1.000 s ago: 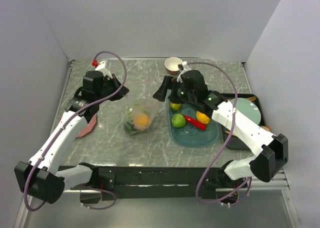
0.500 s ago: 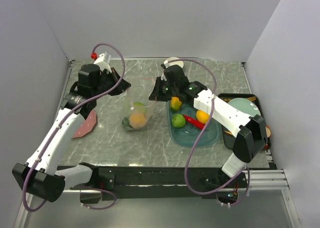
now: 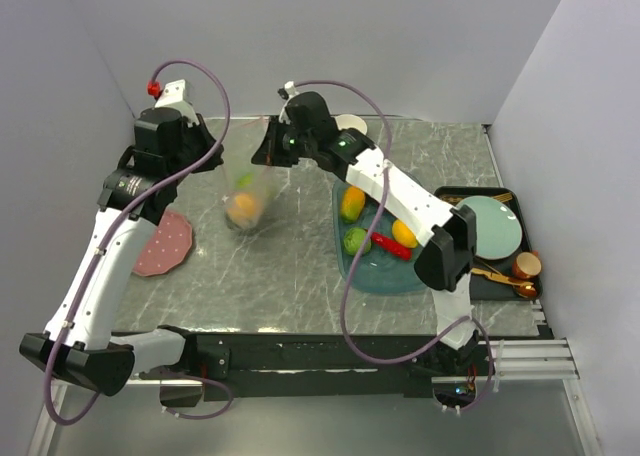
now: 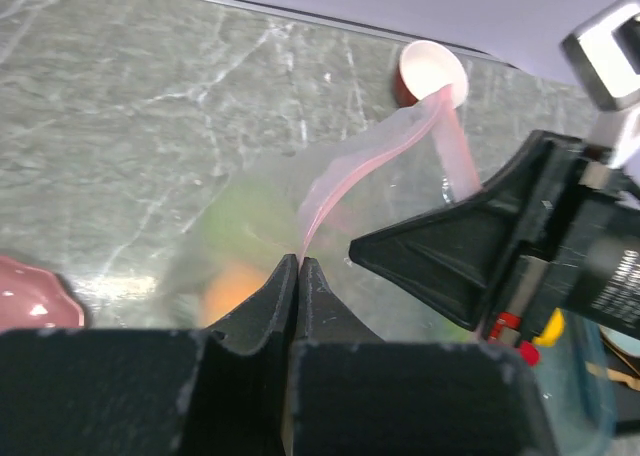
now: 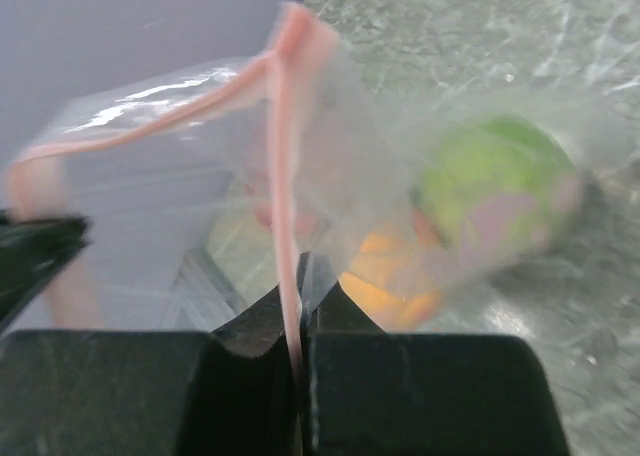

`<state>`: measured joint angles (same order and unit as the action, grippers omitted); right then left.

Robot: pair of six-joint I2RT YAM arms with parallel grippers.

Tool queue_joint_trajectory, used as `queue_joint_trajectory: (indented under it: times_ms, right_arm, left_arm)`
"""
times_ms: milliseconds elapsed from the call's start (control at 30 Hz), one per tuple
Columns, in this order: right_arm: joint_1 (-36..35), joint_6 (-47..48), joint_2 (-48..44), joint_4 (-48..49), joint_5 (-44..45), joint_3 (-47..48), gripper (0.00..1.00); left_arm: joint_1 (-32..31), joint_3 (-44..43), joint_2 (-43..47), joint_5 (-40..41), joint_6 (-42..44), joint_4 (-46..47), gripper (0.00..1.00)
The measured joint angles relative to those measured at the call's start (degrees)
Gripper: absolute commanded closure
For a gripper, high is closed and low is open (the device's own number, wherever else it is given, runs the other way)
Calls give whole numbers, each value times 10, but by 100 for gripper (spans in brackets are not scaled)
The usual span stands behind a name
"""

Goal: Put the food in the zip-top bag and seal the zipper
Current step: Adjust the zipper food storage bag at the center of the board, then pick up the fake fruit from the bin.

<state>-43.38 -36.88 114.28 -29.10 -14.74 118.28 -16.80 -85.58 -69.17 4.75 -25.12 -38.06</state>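
The clear zip-top bag (image 3: 246, 198) hangs lifted off the table between both grippers, blurred. It holds an orange (image 3: 241, 208) and a green piece (image 3: 245, 180). My left gripper (image 4: 298, 262) is shut on the pink zipper (image 4: 345, 171) at one end; it shows from above too (image 3: 218, 158). My right gripper (image 5: 300, 262) is shut on the zipper (image 5: 280, 136) at the other end, also in the top view (image 3: 262, 158). Through the bag I see the green cabbage (image 5: 497, 176) and the orange (image 5: 392, 276). More food lies in a teal tray (image 3: 420, 272): a lemon (image 3: 352, 202), a lime (image 3: 355, 240), a red chili (image 3: 390, 247), an orange (image 3: 404, 233).
A pink plate (image 3: 165, 244) lies at the left under the left arm. A small bowl (image 3: 352, 124) stands at the back behind the right arm. A black tray (image 3: 458, 192) at the right holds a teal plate (image 3: 497, 226) and a copper cup (image 3: 527, 264). Walls enclose three sides.
The right gripper moved back-left and shut on the zipper. Both arms raised the bag and carried it left and toward the back.
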Motion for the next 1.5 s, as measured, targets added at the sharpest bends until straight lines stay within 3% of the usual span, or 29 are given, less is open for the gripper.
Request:
queue_joint_trajectory:
  times_ms: [133,233,267,333,367,433,567,767,1167,1500]
  right_arm:
    - [0,-10,30,6,-14,6,90]
    - [0,-14,33,20,-16,-21,66]
    - [0,-16,33,26,-16,-33,52]
    - [0,-20,32,38,-14,-63,46]
    - [0,-19,32,45,-13,-82,38]
    - [0,-21,32,51,-9,-120,36]
    - [2,-21,29,60,3,-192,20]
    - [2,-19,-6,59,18,-246,12]
    - [2,-10,-121,62,85,-266,9]
    - [52,-23,-331,50,189,-468,5]
  left_arm:
    - [3,-1,0,14,9,-8,96]
    - [3,9,1,10,11,-3,98]
    - [3,20,1,7,11,5,99]
    - [3,49,2,-3,10,14,99]
    - [4,70,2,-10,9,21,99]
    - [4,113,-4,-28,4,29,99]
    - [4,170,-20,-60,-10,48,99]
    - [4,192,-30,-108,-30,73,99]
    - [-10,217,-30,-134,-57,129,99]
    - [-19,250,-29,-143,-74,152,99]
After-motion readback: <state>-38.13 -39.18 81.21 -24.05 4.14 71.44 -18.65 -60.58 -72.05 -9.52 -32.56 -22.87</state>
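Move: The zipper bag hangs by its rim from both closed grippers. Its food is nearly straight below the left hand, about 28 cm down. From the right hand the food lies some 4 cm left, 2 cm back and 23 cm down. The pink plate is 17 cm left of the left hand, 6 cm back and 35 cm below. About 26 cm below the right hand, the mango is 20 cm right and 2 cm ahead, and the food bin's middle 28 cm right and 5 cm back. The bag, still pinched by both grippers, is lowered towards the board; early in the descent, the right fingers start opening. The right hand sinks about 17 cm, then climbs some 10 cm and sweeps right, wide open and clear of the rim, turning clockwise. The left hand keeps its pinch, descends 15 cm while edging 6 cm right, and tips its fingers further down. ##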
